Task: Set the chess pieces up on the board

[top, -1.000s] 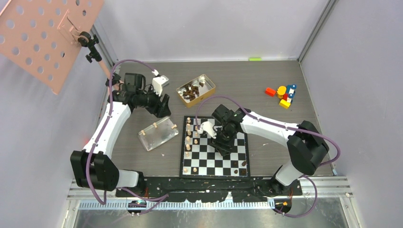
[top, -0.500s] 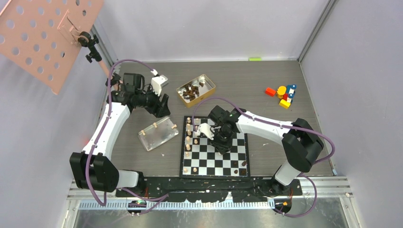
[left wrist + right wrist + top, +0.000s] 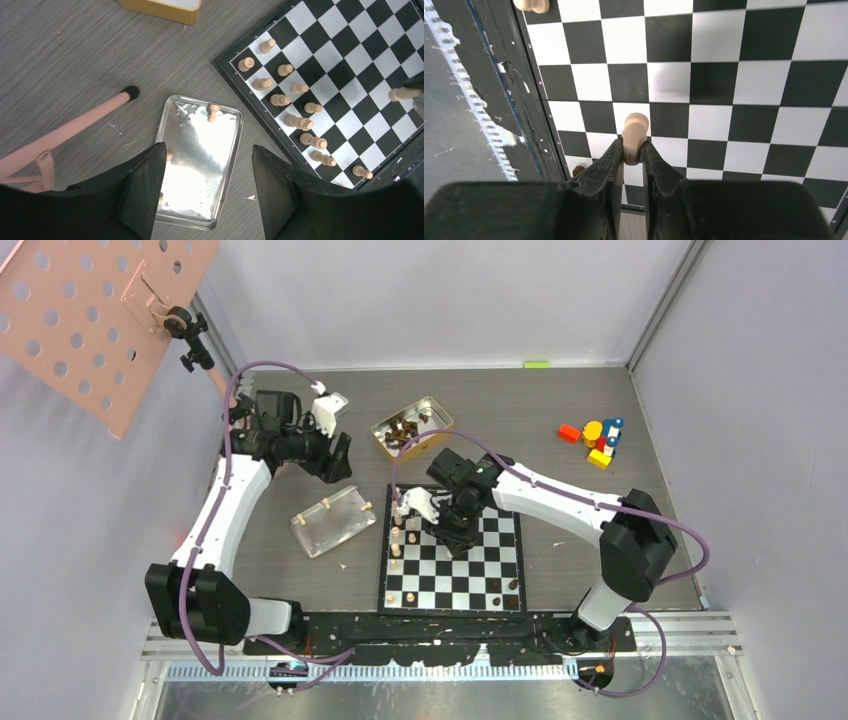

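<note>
The board [image 3: 500, 570] lies in front of the arm bases. A column of pale chess pieces [image 3: 397, 540] stands along its left side, and a few dark ones [image 3: 505, 588] stand near its front right corner. My right gripper [image 3: 455, 530] hovers over the board's middle. In the right wrist view the right gripper [image 3: 632, 150] is shut on a pale piece [image 3: 634, 132] above the checks [image 3: 724, 75]. My left gripper [image 3: 207, 150] is open and holds nothing, high above the clear tray [image 3: 195, 190], where a pale piece [image 3: 213, 111] lies.
A gold tin [image 3: 412, 430] with dark pieces sits beyond the board. The clear tray [image 3: 333, 520] lies left of the board. Coloured toy blocks [image 3: 597, 440] are at the far right. A pink perforated panel [image 3: 90, 310] on a stand hangs over the far left corner.
The right gripper has closed on the pale piece and moved toward the board's far left. The left arm has shifted slightly away, its jaws still open.
</note>
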Robot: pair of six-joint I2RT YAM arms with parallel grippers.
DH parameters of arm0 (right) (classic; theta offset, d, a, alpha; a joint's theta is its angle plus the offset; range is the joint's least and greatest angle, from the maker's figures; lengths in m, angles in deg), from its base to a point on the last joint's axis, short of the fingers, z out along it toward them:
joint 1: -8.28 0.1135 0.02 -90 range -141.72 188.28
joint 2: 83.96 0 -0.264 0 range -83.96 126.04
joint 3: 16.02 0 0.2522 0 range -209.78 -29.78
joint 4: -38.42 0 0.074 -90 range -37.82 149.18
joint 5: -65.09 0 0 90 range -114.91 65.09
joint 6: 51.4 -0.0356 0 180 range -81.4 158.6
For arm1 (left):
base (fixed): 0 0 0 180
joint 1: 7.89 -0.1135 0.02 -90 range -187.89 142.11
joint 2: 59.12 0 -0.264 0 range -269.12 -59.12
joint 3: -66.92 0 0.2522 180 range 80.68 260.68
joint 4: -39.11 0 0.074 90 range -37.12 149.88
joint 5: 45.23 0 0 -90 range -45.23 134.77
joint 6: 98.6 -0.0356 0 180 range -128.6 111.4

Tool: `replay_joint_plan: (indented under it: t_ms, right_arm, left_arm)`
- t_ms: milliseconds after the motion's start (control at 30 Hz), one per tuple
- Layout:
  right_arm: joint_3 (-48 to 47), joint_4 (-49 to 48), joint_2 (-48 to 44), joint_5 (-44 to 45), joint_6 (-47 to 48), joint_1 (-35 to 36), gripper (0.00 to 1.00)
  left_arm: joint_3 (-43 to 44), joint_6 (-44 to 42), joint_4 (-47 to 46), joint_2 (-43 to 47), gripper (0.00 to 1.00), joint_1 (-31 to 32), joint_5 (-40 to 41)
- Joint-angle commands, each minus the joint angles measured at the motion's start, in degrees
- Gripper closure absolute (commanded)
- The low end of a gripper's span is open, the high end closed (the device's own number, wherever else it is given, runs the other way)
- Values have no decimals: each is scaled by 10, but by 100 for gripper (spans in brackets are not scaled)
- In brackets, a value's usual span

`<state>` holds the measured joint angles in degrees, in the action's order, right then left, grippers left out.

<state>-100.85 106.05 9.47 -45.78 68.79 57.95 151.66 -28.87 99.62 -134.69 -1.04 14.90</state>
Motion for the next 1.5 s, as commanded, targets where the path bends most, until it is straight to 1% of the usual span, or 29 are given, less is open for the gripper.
replay_joint_plan:
  t_ms: [0,200,400,600,767,1100,1467]
  right_arm:
    - [-56,26,15,-11,8,27,96]
    - [-124,41,53,9,1,76,96]
    - [-205,63,110,28,-4,127,96]
    - [-284,98,171,53,-5,173,96]
    - [-327,119,211,72,-7,198,96]
    - [-367,132,259,96,-10,220,96]
    - [-374,129,281,95,-12,226,96]
  left_arm:
    - [35,31,4,2,34,-14,49]
    - [49,67,9,-20,24,-57,61]
    - [59,86,12,-29,18,-112,60]
    - [67,106,17,-32,16,-154,71]
    - [71,116,17,-30,15,-191,73]
    - [59,119,-1,-16,13,-214,104]
    - [46,120,-7,-5,10,-216,97]
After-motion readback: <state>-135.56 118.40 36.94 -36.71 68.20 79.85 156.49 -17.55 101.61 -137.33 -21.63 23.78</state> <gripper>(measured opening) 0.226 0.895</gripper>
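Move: The right hand, already holding a light chess piece, is taking it to the empty squares by the board's near-left corner, about 14 cm left, 5 cm back and 7 cm below. The corner piece stands some 15 cm left and 9 cm back, its pawn 11 cm left and 9 cm back, and the next back-row piece 15 cm left and 1 cm back. From the left hand those empty squares lie about 21 cm back, 9 cm right and 18 cm below. The right hand carries its gripped piece about 13 cm left and 5 cm back towards the empty squares beside the corner piece and its pawn, rising a couple of centimetres before sinking about 3 cm, turning some 20 degrees counter-clockwise, its fingers keeping their hold as they come nearer to pointing straight down. Meanwhile the empty left hand swings left and slightly forward, away from the tray and board towards the pink stand, turning counter-clockwise and opening wider. ##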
